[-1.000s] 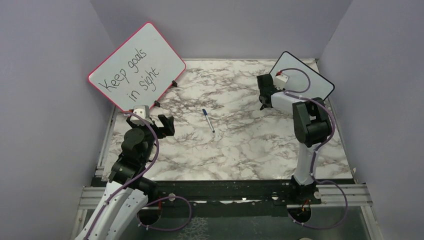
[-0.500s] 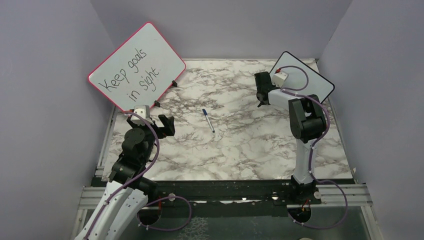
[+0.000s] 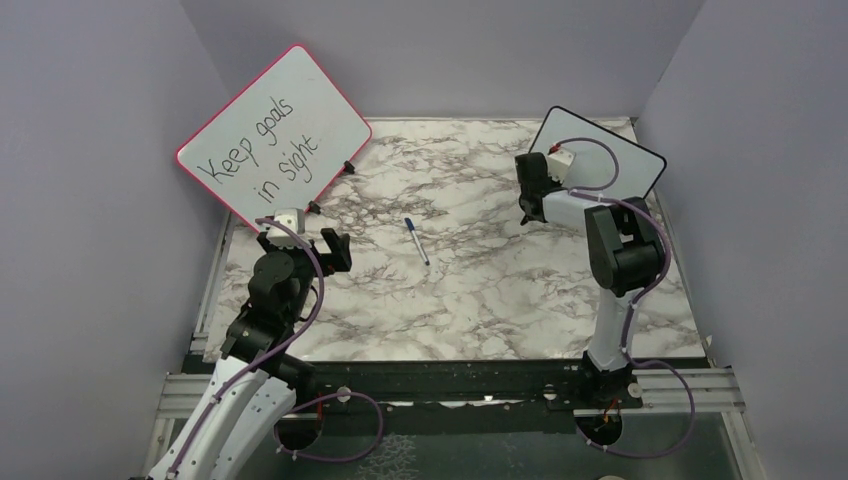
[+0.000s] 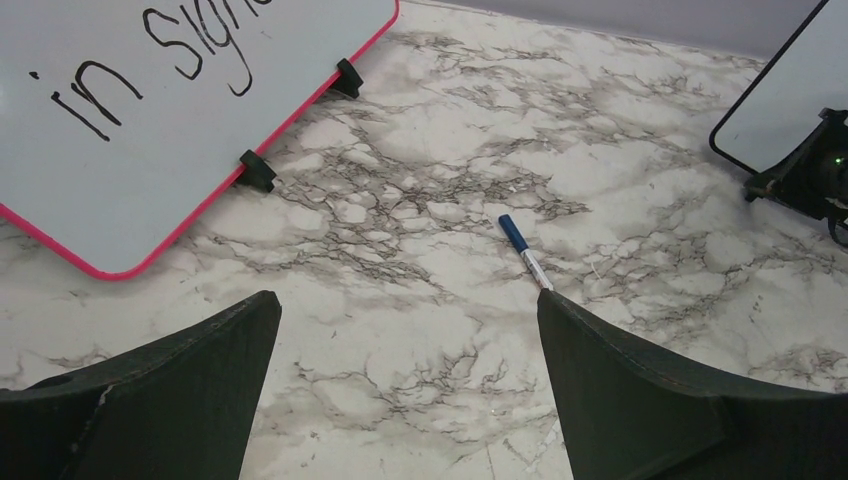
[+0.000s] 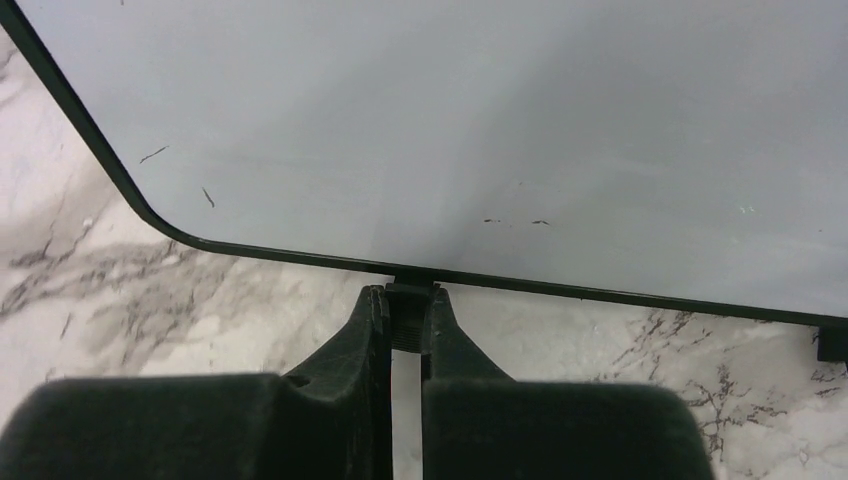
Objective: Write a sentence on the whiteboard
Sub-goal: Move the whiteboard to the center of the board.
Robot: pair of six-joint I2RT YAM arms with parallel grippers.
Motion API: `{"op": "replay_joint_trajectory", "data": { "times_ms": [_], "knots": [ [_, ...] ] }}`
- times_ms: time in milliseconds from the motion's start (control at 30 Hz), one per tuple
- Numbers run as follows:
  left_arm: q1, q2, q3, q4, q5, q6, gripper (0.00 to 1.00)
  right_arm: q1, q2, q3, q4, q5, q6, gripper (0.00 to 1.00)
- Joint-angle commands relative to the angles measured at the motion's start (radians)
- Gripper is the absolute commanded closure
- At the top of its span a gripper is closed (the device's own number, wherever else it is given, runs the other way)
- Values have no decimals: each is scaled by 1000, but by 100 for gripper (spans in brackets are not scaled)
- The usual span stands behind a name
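The black-framed whiteboard (image 3: 600,150) stands at the back right, blank apart from a few small marks; it fills the top of the right wrist view (image 5: 480,120). No blue sentence shows on it. My right gripper (image 3: 527,205) is shut on one of the whiteboard's black feet (image 5: 410,318) at its lower edge. A blue-capped marker (image 3: 417,241) lies on the marble mid-table, also in the left wrist view (image 4: 524,251). My left gripper (image 3: 333,250) is open and empty, high over the table to the marker's left.
A larger red-framed board (image 3: 272,135) reading "Keep goals in sight" stands at the back left on black feet (image 4: 257,171). Purple walls close in the marble table (image 3: 470,300) on three sides.
The right gripper has shifted slightly with the black-framed whiteboard, which has turned a little and sits more upright. The left arm has barely moved. The marker has not moved.
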Motion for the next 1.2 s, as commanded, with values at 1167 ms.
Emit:
{"op": "replay_joint_trajectory", "data": {
  "times_ms": [1167],
  "knots": [
    [-3,-3,-3,6,-13,9,1,423,-337,-509,239,-628,-252,100]
  ]
}}
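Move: The right hand already grips the small black clip low on the blank whiteboard's front edge. The open middle of the table, where the board is to go, lies about 32 cm to this hand's left and 12 cm back. The blank board's middle is some 14 cm right and 5 cm ahead; the pen lies about 36 cm left and 15 cm back. From the raised left hand, the table's middle is roughly 31 cm right, 11 cm ahead and 21 cm down. Keep the right fingers shut on the blank whiteboard's clip and drag the board level across the table towards its middle: some 21 cm left while drawing back about 15 cm, without lifting. Swing the wrist about 55 degrees counter-clockwise as you pull, so the board turns with the hand, and bring its near left corner up beside the pen. ##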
